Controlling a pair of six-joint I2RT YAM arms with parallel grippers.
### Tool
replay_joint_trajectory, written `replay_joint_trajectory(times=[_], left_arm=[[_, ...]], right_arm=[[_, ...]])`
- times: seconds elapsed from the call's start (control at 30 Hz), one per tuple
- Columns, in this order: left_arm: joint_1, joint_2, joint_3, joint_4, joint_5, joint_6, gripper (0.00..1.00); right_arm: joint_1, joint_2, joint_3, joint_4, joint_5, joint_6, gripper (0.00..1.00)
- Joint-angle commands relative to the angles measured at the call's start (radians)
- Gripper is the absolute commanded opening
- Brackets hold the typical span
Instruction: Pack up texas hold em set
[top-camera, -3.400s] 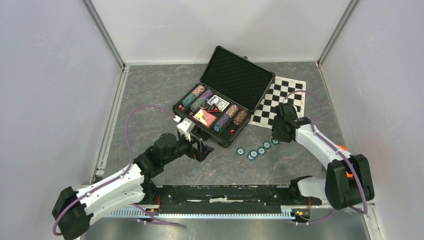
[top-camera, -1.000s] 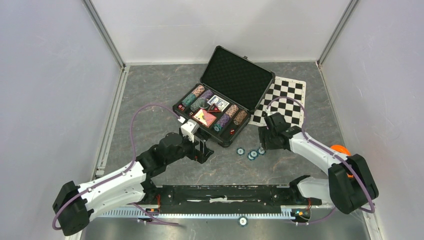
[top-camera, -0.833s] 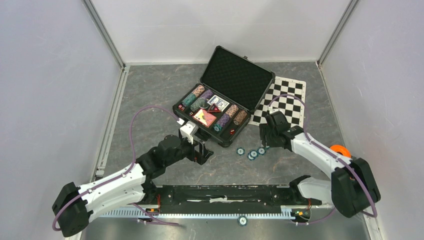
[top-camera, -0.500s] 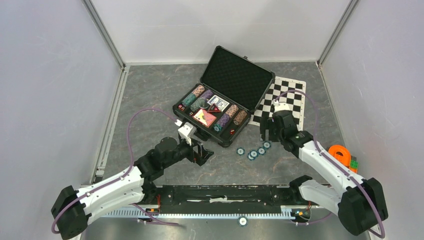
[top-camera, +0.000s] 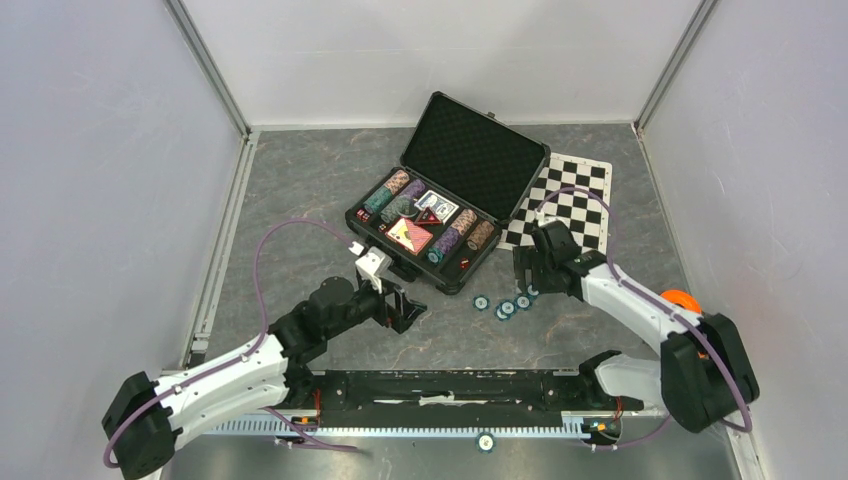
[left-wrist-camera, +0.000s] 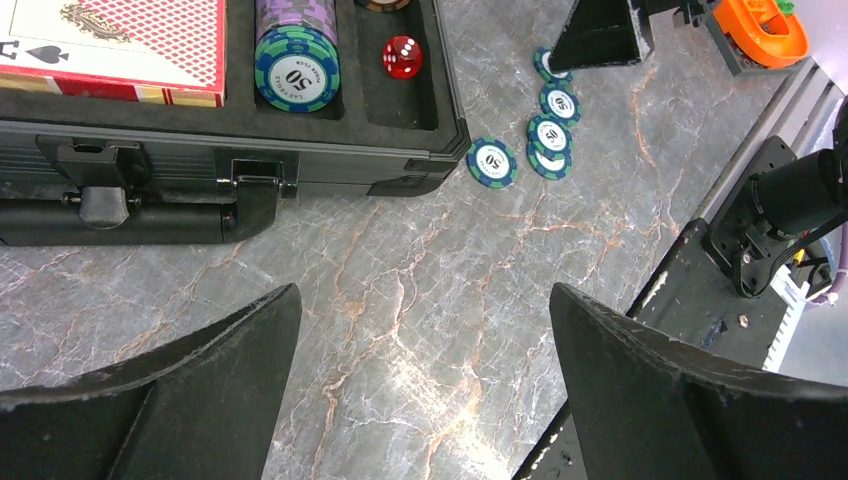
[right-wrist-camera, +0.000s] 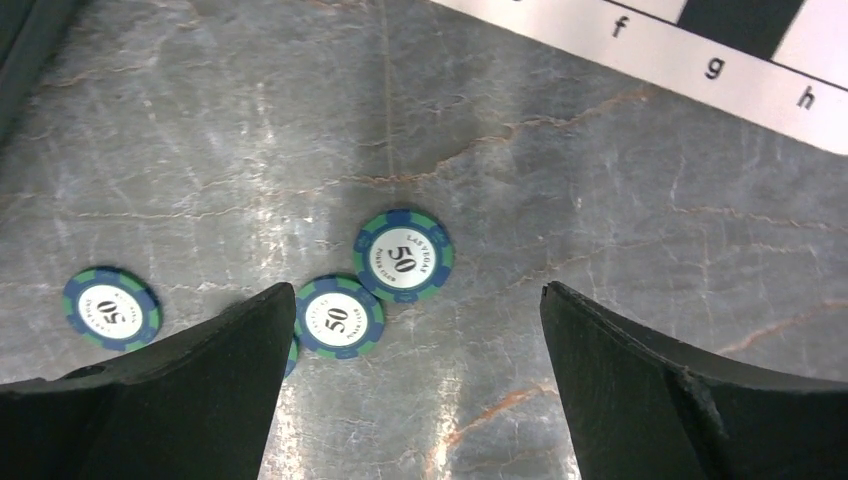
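The black case (top-camera: 478, 160) lies open mid-table, holding chip stacks, a red deck (top-camera: 410, 235) and a blue deck (top-camera: 437, 207). Several blue-green "50" chips (top-camera: 506, 305) lie loose on the table by its front right corner. My right gripper (top-camera: 525, 272) hovers open at the right end of that row. In its wrist view two chips (right-wrist-camera: 403, 255) (right-wrist-camera: 338, 317) lie by the left finger and the right gripper (right-wrist-camera: 418, 290) holds nothing. My left gripper (top-camera: 405, 310) is open and empty in front of the case. The left gripper (left-wrist-camera: 422, 300) looks at a red die (left-wrist-camera: 401, 56), a chip stack (left-wrist-camera: 297, 65) and loose chips (left-wrist-camera: 492, 162).
The chequered mat (top-camera: 570, 205) lies right of the case, under its lid edge. An orange piece (top-camera: 678, 298) sits near the right wall behind my right arm. One chip (top-camera: 485, 440) rests on the floor in front of the rail between the arm bases.
My right gripper's jaws have spread wider; it drew back toward the mat, then returned to the right end of the chip row. The left arm barely shifted.
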Motion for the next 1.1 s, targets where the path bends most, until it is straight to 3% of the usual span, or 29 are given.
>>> replay_joint_trajectory(times=[0.0, 0.1, 0.7, 1.07], left_arm=[[-0.005, -0.030, -0.014, 0.049, -0.022, 0.024, 1.00], [-0.005, -0.027, -0.014, 0.052, -0.021, 0.024, 1.00], [-0.004, 0.008, 0.001, 0.053, -0.048, 0.027, 1.00], [-0.005, -0.010, 0.000, 0.043, -0.048, 0.026, 1.00]], right_arm=[[-0.001, 0.099, 0.164, -0.186, 0.137, 0.088, 0.96], [-0.001, 0.148, 0.198, -0.223, 0.171, 0.068, 0.93], [-0.001, 0.192, 0.090, -0.067, 0.014, 0.137, 0.77], [-0.042, 0.215, 0.040, -0.023, -0.011, 0.204, 0.59]])
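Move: The 50 chip at the right-hand end of the scattered chips lies almost under the right hand, about 1 cm ahead, 1 cm to the left and some 4 cm below. Against its near-left edge is another chip, roughly 2 cm back and 4 cm left of the hand. At the same height, the overlapping pair lies about 4 cm back and 8 cm left, the lone chip 2 cm back and 14 cm left. From the left hand the end chip is about 28 cm right, 7 cm ahead and 12 cm lower. The right hand first swings about 1 cm forward and to its right, lifting slightly, then comes back over the end chip and sinks to it, ending some 3 cm lower than it began. On the way its fingertips tip about 10 degrees more steeply down, the hand turns slightly clockwise, and the wide-open fingers draw in by about a third, bringing the left fingertip close beside the chip's left edge while the other stays clear on the right. ##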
